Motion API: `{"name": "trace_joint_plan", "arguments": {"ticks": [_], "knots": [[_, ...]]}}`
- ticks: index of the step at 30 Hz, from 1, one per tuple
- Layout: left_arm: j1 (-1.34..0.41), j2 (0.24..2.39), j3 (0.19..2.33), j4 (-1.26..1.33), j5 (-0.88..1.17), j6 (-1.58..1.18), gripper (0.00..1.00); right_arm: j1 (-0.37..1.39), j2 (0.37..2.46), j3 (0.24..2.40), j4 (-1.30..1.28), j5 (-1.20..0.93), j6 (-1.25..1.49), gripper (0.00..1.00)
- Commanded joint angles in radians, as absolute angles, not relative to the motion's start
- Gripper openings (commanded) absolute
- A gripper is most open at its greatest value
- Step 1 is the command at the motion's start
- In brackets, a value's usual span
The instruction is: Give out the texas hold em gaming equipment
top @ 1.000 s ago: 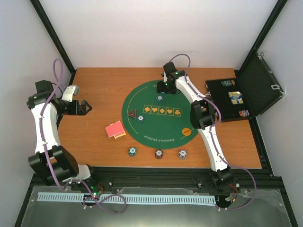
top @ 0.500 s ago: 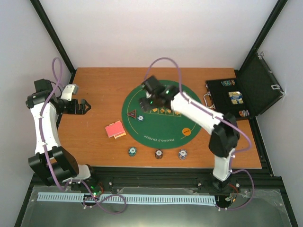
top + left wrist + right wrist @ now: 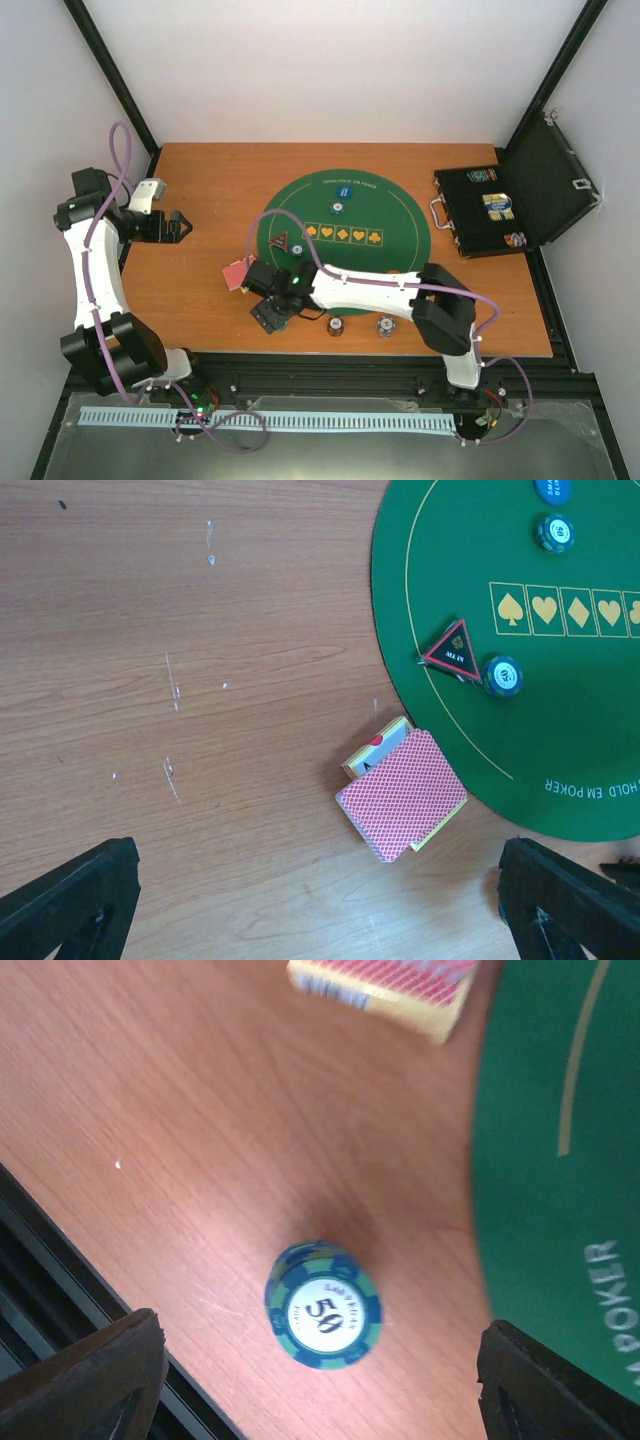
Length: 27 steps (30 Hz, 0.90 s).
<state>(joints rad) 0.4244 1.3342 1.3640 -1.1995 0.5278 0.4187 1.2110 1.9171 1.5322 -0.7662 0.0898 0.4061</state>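
Observation:
A green-and-blue striped poker chip stack marked 50 [image 3: 323,1305] stands on the wood near the table's front edge. My right gripper [image 3: 320,1400] [image 3: 268,314] is open above it, one finger on each side, and hides it in the top view. The pink-red-backed cards [image 3: 400,792] [image 3: 385,980] [image 3: 238,272] lie just left of the green mat. My left gripper [image 3: 177,227] [image 3: 320,920] is open and empty over bare wood, left of the cards. A black triangular marker [image 3: 283,241] [image 3: 455,650] and a blue button [image 3: 340,196] lie on the mat, each with a chip beside it. The orange button is hidden.
The round green felt mat [image 3: 400,215] fills the table's middle. My right arm lies across its near edge. Two more chip stacks [image 3: 336,325] [image 3: 385,325] stand near the front edge. The open black case [image 3: 500,210] lies at the right.
My right arm has swung from the mat's far edge, across the mat, to the near left, over the green chip stack. My left arm has barely moved.

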Motion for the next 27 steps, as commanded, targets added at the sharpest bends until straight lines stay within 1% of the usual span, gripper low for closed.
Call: {"name": "trace_joint_plan", "arguments": {"ticks": [1,5,10,19,27], "knots": [[0.423,1.313,1.370,-1.225,0.537,0.416,1.00,1.240,1.970,1.537,-0.763,0.111,0.445,0.85],[0.423,1.307,1.373,-1.228,0.538,0.420,1.00,1.244,1.992,1.530,-0.753,0.117,0.443,0.82],[0.422,1.304,1.373,-1.226,0.539,0.420,1.00,1.245,2.014,1.520,-0.735,0.100,0.445,0.75],[0.423,1.306,1.380,-1.230,0.545,0.420,1.00,1.247,2.037,1.489,-0.706,0.091,0.464,0.70],[0.423,1.299,1.385,-1.234,0.537,0.424,1.00,1.251,2.060,1.490,-0.690,0.087,0.464,0.57]]}}
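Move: Almost directly below the right hand, about 8 cm down and 2 cm nearer the base, stands the teal stack of 50 chips. The brown chip stack is some 13 cm to the right of the teal one and about 1 cm nearer the base; the card decks lie about 13 cm farther out than the teal stack and 8 cm to its left. From the left hand, the teal stack is roughly 25 cm right, 14 cm back and 21 cm below. Sinking about 6 cm in two stages, with a brief near-stop halfway, the right hand comes down over the teal chip stack and eases 1 to 2 cm back towards the base. Its fingers narrow by about a quarter of their range to straddle the top of the stack, one on each side; a firm grip can't be seen yet. ##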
